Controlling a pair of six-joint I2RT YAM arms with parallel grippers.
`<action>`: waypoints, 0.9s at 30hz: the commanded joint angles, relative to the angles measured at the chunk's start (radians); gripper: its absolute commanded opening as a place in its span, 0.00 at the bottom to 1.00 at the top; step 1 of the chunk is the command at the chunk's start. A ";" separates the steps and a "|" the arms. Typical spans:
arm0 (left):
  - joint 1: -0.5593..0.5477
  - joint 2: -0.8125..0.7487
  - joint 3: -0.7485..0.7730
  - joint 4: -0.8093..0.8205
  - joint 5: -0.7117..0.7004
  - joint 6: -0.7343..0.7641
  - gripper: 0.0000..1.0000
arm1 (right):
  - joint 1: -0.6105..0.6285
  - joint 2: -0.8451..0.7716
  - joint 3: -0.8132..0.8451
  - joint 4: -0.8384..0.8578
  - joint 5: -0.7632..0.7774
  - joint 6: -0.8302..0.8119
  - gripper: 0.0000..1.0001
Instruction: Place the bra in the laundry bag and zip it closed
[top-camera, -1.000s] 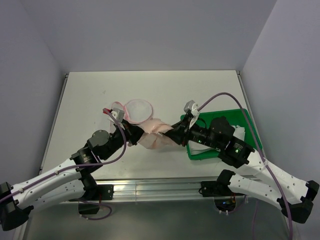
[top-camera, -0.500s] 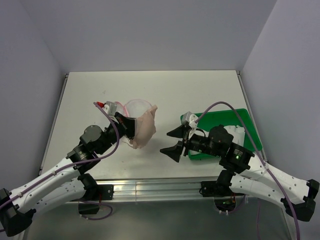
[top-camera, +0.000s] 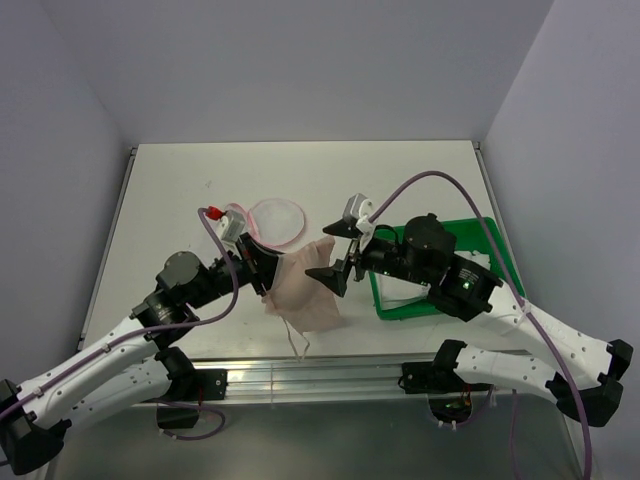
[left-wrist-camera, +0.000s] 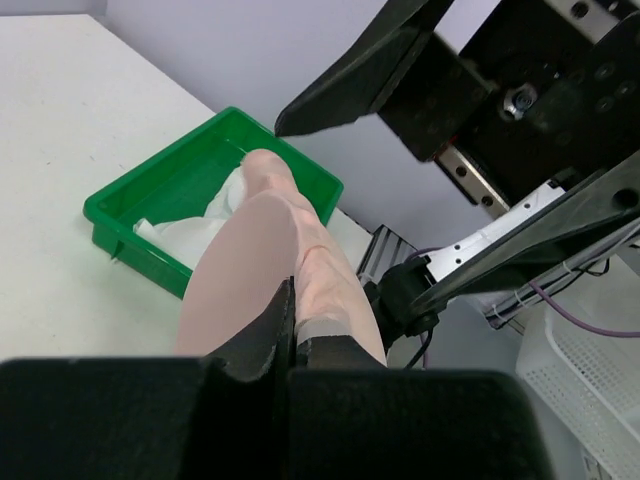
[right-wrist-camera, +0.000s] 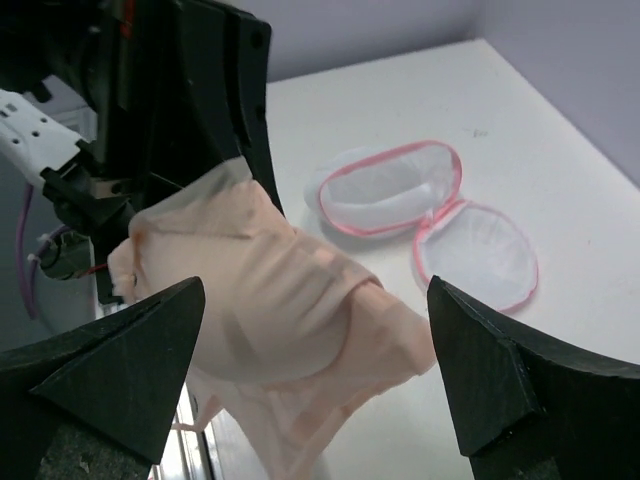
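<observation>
The pale peach bra (top-camera: 305, 295) hangs off the table from my left gripper (top-camera: 262, 272), which is shut on its edge; the wrist view shows the fabric (left-wrist-camera: 285, 250) pinched between the closed fingers of the left gripper (left-wrist-camera: 290, 305). My right gripper (top-camera: 332, 250) stands wide open right beside the bra, its fingers on either side of the cups (right-wrist-camera: 290, 300) without touching them. The laundry bag (top-camera: 275, 220) lies open just behind. Its two pink-rimmed mesh halves (right-wrist-camera: 390, 185) lie flat side by side on the table.
A green tray (top-camera: 485, 235) holding white cloth sits at the right under the right arm, and shows in the left wrist view too (left-wrist-camera: 185, 175). The table's near edge and metal rail (top-camera: 310, 375) run below the hanging bra.
The right gripper let go of the bra and opened wide, pulled back, then came up beside it again. The bra now hangs from the left gripper alone, lower and nearer.
</observation>
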 joint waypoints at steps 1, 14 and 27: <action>0.003 -0.033 0.010 0.030 0.061 0.032 0.00 | -0.011 -0.007 0.064 -0.030 -0.111 -0.082 1.00; 0.003 -0.065 0.043 -0.036 0.121 0.067 0.00 | -0.100 0.127 0.054 -0.024 -0.433 -0.057 1.00; 0.002 -0.091 0.061 -0.090 0.066 0.068 0.05 | -0.119 0.117 -0.060 0.131 -0.584 0.081 0.43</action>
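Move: The bra hangs from the shut left fingers. Its middle is about 4 cm to the right gripper's left, some 3 cm back and 10 cm below; from the left gripper it lies roughly 5 cm right, 2 cm back and 8 cm down. From the right gripper, the open laundry bag lies on the table about 32 cm ahead and 19 cm left, and the green bin 18 cm ahead and 34 cm right, both some 32 cm lower. Bring the wide-open right gripper down, back and a little left, some 6 cm in all, so that its fingers straddle the hanging bra just right of the left fingertips. Swing the right hand about 25 degrees counter-clockwise, tipping it slightly as it goes, then close it about halfway onto the cloth. Keep the left pinch and ease that hand back 2 to 3 cm. ##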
